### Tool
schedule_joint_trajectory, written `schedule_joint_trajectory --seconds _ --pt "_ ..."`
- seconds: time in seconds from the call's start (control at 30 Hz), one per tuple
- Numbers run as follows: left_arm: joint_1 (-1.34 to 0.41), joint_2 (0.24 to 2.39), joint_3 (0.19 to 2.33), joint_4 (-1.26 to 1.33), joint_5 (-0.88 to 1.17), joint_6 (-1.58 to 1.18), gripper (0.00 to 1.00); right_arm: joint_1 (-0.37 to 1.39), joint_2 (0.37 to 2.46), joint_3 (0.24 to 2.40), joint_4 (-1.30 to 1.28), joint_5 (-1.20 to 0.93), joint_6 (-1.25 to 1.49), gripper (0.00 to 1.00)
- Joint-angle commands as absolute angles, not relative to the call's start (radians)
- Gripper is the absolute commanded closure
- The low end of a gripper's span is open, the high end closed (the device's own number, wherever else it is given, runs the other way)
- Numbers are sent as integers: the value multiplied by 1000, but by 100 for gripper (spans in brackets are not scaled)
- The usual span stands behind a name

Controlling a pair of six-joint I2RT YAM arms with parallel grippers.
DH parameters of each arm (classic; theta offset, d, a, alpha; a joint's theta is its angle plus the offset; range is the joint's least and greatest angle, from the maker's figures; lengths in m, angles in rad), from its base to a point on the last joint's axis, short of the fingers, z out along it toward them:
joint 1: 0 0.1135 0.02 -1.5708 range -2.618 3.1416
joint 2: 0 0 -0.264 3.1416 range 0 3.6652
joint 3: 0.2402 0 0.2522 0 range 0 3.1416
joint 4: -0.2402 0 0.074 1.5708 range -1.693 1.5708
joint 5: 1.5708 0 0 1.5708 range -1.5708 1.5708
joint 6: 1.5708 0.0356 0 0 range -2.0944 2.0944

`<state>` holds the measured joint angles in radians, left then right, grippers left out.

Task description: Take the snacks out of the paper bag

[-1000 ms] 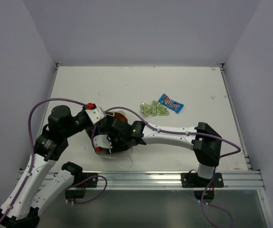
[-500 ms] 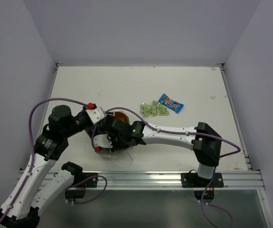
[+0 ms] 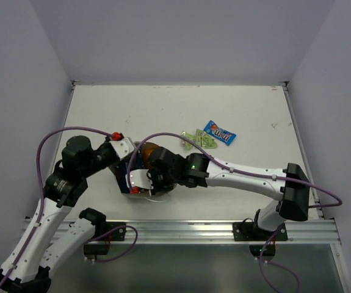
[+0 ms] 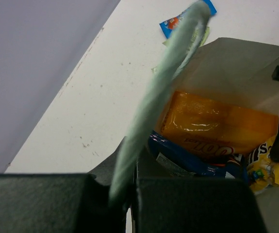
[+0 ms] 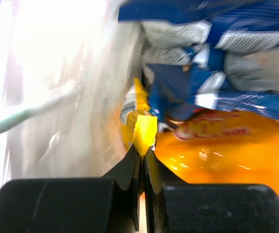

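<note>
The mint-green paper bag (image 4: 236, 63) stands upright at the near left of the table, mostly hidden under both grippers in the top view. My left gripper (image 4: 124, 179) is shut on the bag's handle and holds the mouth open. Inside lie an orange pouch (image 4: 217, 124), a dark blue chip bag (image 4: 192, 160) and a yellow candy pack (image 4: 270, 170). My right gripper (image 5: 143, 153) is inside the bag, shut on the tip of the yellow candy pack (image 5: 145, 128), with the blue chip bags (image 5: 236, 92) just above.
A blue candy pack (image 3: 220, 132) and pale green sachets (image 3: 198, 140) lie on the table to the right of the bag. The left gripper (image 3: 126, 160) and right gripper (image 3: 146, 178) are close together. Walls stand at the back and both sides.
The right arm has drawn back to the right, its elbow swinging out, with the gripper still at the bag. The left arm has held still.
</note>
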<state>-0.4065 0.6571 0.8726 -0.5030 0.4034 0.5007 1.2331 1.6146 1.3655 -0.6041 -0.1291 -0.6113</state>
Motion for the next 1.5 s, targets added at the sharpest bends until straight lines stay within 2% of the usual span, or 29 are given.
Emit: schedule_joint_trajectory --seconds 0.0,0.53,0.73,0.93,1.1,1.27,1.47 --pt "-408 644 867 -482 387 537 100 1236 1507 1370 -569 -138 -603 100" --pt "-408 663 850 -442 341 522 100 1227 1359 1433 -512 -150 -606 100" --pt "-408 675 848 -413 276 500 100 1161 1258 1499 -511 -162 -555 100" --pt "-408 718 864 -371 132 463 100 939 1135 1479 -439 -206 -424 100" --pt "-408 759 880 -324 58 442 100 669 1126 1358 -261 85 -356 100" --pt "-408 785 914 -305 11 437 100 424 1353 1359 -226 234 -236 100" --pt "-407 793 953 -291 5 440 100 267 1618 1397 -163 425 -161 100"
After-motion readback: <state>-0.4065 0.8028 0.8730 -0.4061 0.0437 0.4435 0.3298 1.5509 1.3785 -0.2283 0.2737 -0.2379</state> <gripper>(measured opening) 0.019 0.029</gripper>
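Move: The yellow snack packet is already between the right fingers inside the paper bag; the open table it is carried towards lies about 35 cm ahead, 31 cm right and 15 below. Near that path, the blue M&M's packet lies some 22 cm ahead and 29 right, the green packets 19 ahead and 21 right, both about 15 below. The left hand grips the bag's rim, the bag's middle being roughly 5 cm back, 4 right and 14 below. The yellow packet, still pinched in the right fingers, is drawn some 25 cm up out of the bag, slowly at first, then swung fast forward and right and lowered towards the open table beyond the blue packet, the wrist turning clockwise about 80 degrees. The left hand keeps its grip on the rim, easing forward and left and turning counter-clockwise about 20 degrees. ##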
